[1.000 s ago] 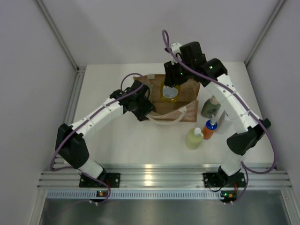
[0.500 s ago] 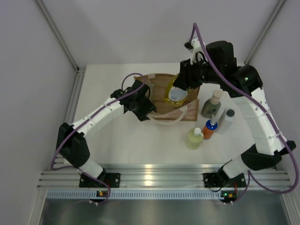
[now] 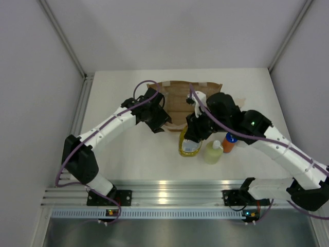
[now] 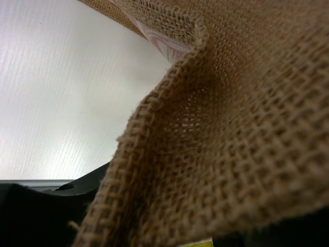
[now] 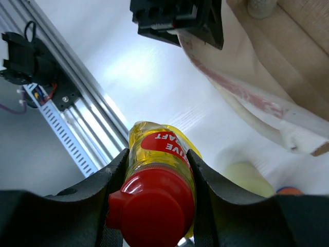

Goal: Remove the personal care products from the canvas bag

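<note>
The tan canvas bag (image 3: 177,95) lies at the back middle of the table. Its woven cloth (image 4: 231,128) fills the left wrist view. My left gripper (image 3: 158,122) is at the bag's front left corner, part open around the rim cloth. My right gripper (image 3: 193,135) is in front of the bag, shut on the yellow red-capped bottle (image 3: 188,146) (image 5: 159,195), cap toward the camera. The bottle is held clear of the table. Just to its right stand the pale-green bottle (image 3: 213,153) and the orange blue-capped bottle (image 3: 230,143). My right arm hides whatever stands behind them.
The aluminium rail (image 3: 169,193) (image 5: 61,103) runs along the near table edge, close below the yellow bottle. The bag's cream handle (image 5: 247,98) hangs forward between bag and bottles. Grey walls close in the left, right and back sides.
My right arm has carried the yellow bottle from above the bag forward and down, to beside the pale-green bottle. The left arm has kept still on the bag.
</note>
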### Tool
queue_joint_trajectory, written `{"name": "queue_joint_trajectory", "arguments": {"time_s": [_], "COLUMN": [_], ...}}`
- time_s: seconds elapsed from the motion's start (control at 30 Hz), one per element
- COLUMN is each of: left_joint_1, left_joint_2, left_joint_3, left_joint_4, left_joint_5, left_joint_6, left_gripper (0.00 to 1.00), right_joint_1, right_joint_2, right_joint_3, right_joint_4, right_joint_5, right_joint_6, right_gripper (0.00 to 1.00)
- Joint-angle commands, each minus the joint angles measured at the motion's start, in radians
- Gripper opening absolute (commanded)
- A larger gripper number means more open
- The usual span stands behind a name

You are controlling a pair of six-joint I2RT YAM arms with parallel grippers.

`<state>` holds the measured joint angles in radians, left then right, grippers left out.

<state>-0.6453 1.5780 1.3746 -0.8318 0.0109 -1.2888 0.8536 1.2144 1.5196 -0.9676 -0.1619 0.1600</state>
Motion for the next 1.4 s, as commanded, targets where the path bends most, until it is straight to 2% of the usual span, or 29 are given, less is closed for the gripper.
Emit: {"name": "queue_joint_trajectory", "arguments": {"time_s": [0.0, 0.17, 0.43, 0.8, 0.83, 0.97, 1.03, 1.07, 1.1, 1.27, 1.3, 1.37], "left_joint_1": [-0.002, -0.002, -0.004, -0.002, -0.002, -0.002, -0.002, -0.002, -0.002, -0.002, -0.002, -0.002], "left_joint_2": [-0.009, -0.015, -0.019, -0.015, -0.015, -0.012, -0.006, -0.004, 0.000, -0.006, -0.007, -0.009], "left_joint_3": [0.023, 0.018, 0.014, 0.015, 0.017, 0.015, 0.017, 0.018, 0.018, 0.015, 0.017, 0.017], "left_joint_4": [0.003, 0.002, 0.003, 0.003, 0.003, 0.003, 0.003, 0.003, 0.003, 0.003, 0.003, 0.003], "left_joint_5": [0.023, 0.020, 0.029, 0.032, 0.032, 0.034, 0.037, 0.040, 0.047, 0.047, 0.046, 0.047], "left_joint_6": [-0.017, -0.015, -0.017, -0.012, -0.009, -0.007, -0.006, -0.004, 0.000, 0.000, 0.000, 0.000], "left_gripper": [0.55, 0.55, 0.55, 0.56, 0.56, 0.56, 0.56, 0.56, 0.56, 0.57, 0.57, 0.57], "right_joint_1": [0.048, 0.110, 0.119, 0.140, 0.147, 0.151, 0.153, 0.153, 0.154, 0.154, 0.154, 0.154], "right_joint_2": [-0.113, -0.128, -0.197, -0.220, -0.233, -0.254, -0.260, -0.265, -0.268, -0.276, -0.274, -0.276], "right_joint_3": [-0.140, -0.336, -0.570, -0.737, -0.752, -0.783, -0.791, -0.791, -0.788, -0.771, -0.763, -0.757], "right_joint_4": [0.366, 0.489, 0.720, 0.784, 0.787, 0.793, 0.791, 0.790, 0.787, 0.767, 0.759, 0.751], "right_joint_5": [0.082, 0.209, 0.246, 0.328, 0.332, 0.337, 0.334, 0.335, 0.334, 0.340, 0.343, 0.346], "right_joint_6": [0.038, 0.009, -0.005, -0.037, -0.033, -0.030, -0.028, -0.025, -0.024, -0.023, -0.025, -0.028], "right_gripper": [0.00, 0.00, 0.00, 0.00, 0.04, 0.11, 0.28, 0.39, 0.54, 0.67, 0.74, 0.79]}}
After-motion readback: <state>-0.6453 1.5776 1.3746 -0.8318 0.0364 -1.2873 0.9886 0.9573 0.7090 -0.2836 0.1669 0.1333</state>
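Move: I hold the yellow bottle by its red cap. The table spot it is bound for lies almost straight below my right hand, about 30 cm down and 2 cm to the right. From that hand the pale green pump bottle stands about 9 cm right and 1 cm ahead, the orange pump bottle some 16 cm right and 6 cm ahead, and the bag's middle about 22 cm ahead and 3 cm left. From my left hand the spot is some 11 cm back, 12 cm right and 17 cm below. Straight down I take the bottle in front of the bag, some 17 cm with my right hand, fast at first and then easing, my wrist tilting about 10 degrees, until its base stands on the table beside the pale green bottle. Then I open my fingers off the red cap and rise about 3 cm, while my left hand stays still at the bag's rim. ##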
